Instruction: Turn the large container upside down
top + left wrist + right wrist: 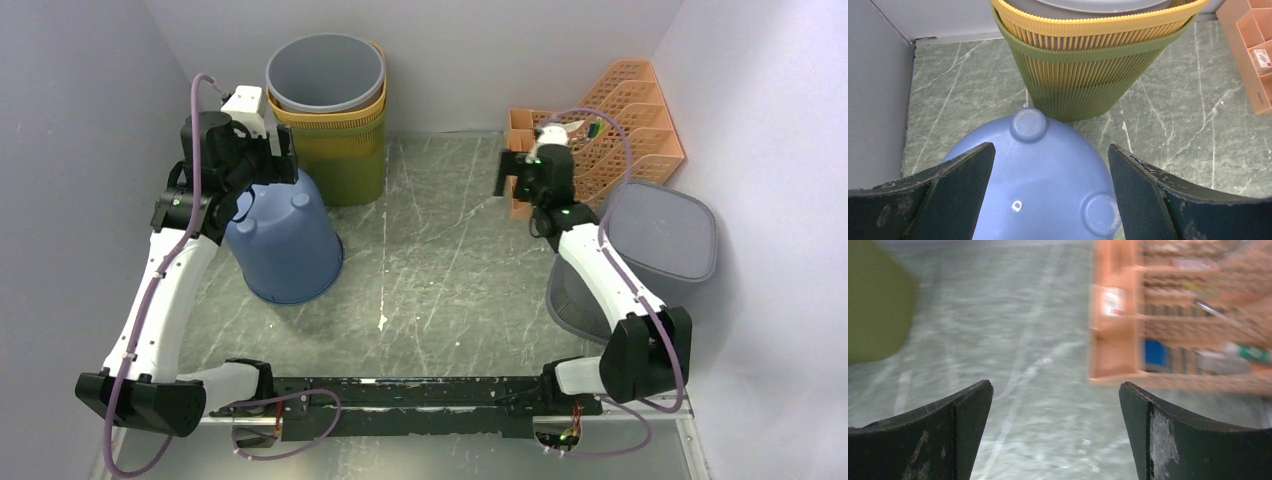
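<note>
The large container [290, 245] is a blue plastic bucket on the left of the table, standing mouth down with its footed bottom facing up. In the left wrist view its blue bottom [1043, 185], with round feet, fills the space below the fingers. My left gripper [278, 165] [1050, 147] hovers open just above that bottom, holding nothing. My right gripper [508, 177] [1055, 385] is open and empty over bare table near the orange organiser, far from the bucket.
Nested grey, yellow and green ribbed bins [330, 100] [1088, 65] stand right behind the bucket. An orange desk organiser [620, 120] [1178, 315] sits at the back right. A grey mesh basket stands upside down by the right arm. Walls close in on three sides.
</note>
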Robot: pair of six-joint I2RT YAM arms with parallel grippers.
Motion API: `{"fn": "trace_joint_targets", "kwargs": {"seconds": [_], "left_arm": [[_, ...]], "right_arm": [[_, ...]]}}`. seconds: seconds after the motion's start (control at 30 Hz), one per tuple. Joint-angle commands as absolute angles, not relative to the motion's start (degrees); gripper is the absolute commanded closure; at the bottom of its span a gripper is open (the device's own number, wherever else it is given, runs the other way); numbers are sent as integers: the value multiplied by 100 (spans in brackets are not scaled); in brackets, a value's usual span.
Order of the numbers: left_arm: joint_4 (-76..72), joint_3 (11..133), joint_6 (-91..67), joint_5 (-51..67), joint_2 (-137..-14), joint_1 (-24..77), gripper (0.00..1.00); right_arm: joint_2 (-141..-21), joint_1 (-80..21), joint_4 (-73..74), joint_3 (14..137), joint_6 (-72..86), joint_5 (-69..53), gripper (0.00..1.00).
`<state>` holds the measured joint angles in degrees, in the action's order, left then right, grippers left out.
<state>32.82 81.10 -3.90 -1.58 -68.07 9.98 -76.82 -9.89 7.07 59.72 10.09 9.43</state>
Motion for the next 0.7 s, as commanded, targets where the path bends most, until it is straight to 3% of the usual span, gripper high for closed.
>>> {"fn": "trace_joint_targets", "kwargs": {"seconds": [0.0,0.2,0.37,0.67], "left_arm": [[3400,8594,-500,72,-6883,1054,5],[3587,8968,-478,55,-7119,1217,5],[3937,9549,-339,47,-7281,1257,4],[3912,9442,-293,301,-7183,1264,5]], "right_arm": [[-7897,-2143,993,6466,1016,819,0],[-8943,-3383,599,6851,1298,612,0],[-10054,-3585,174,7446,1538,221,0],[-11521,-3876,-461,8569,2156,-424,0]]}}
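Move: The stack of nested containers stands some 39 cm to the left of my right hand and 8 cm farther out, its middle about 6 cm lower. The upturned blue container is roughly 49 cm left and 11 back, the orange tray some 11 right and 10 ahead, the upturned grey container about 16 right and 18 back. From my left hand the stack is about 11 cm ahead, 10 right and 19 below. I sweep my empty right hand left across the open floor, away from the grey container and the orange tray and towards the nested stack, nearly 30 cm. After a slight rise it sinks to about 10 cm lower, swinging some 30 degrees counter-clockwise and tipping down a little, fingers wide open. Meanwhile I lift my open left hand about 5 cm above the blue container, easing slightly right. ##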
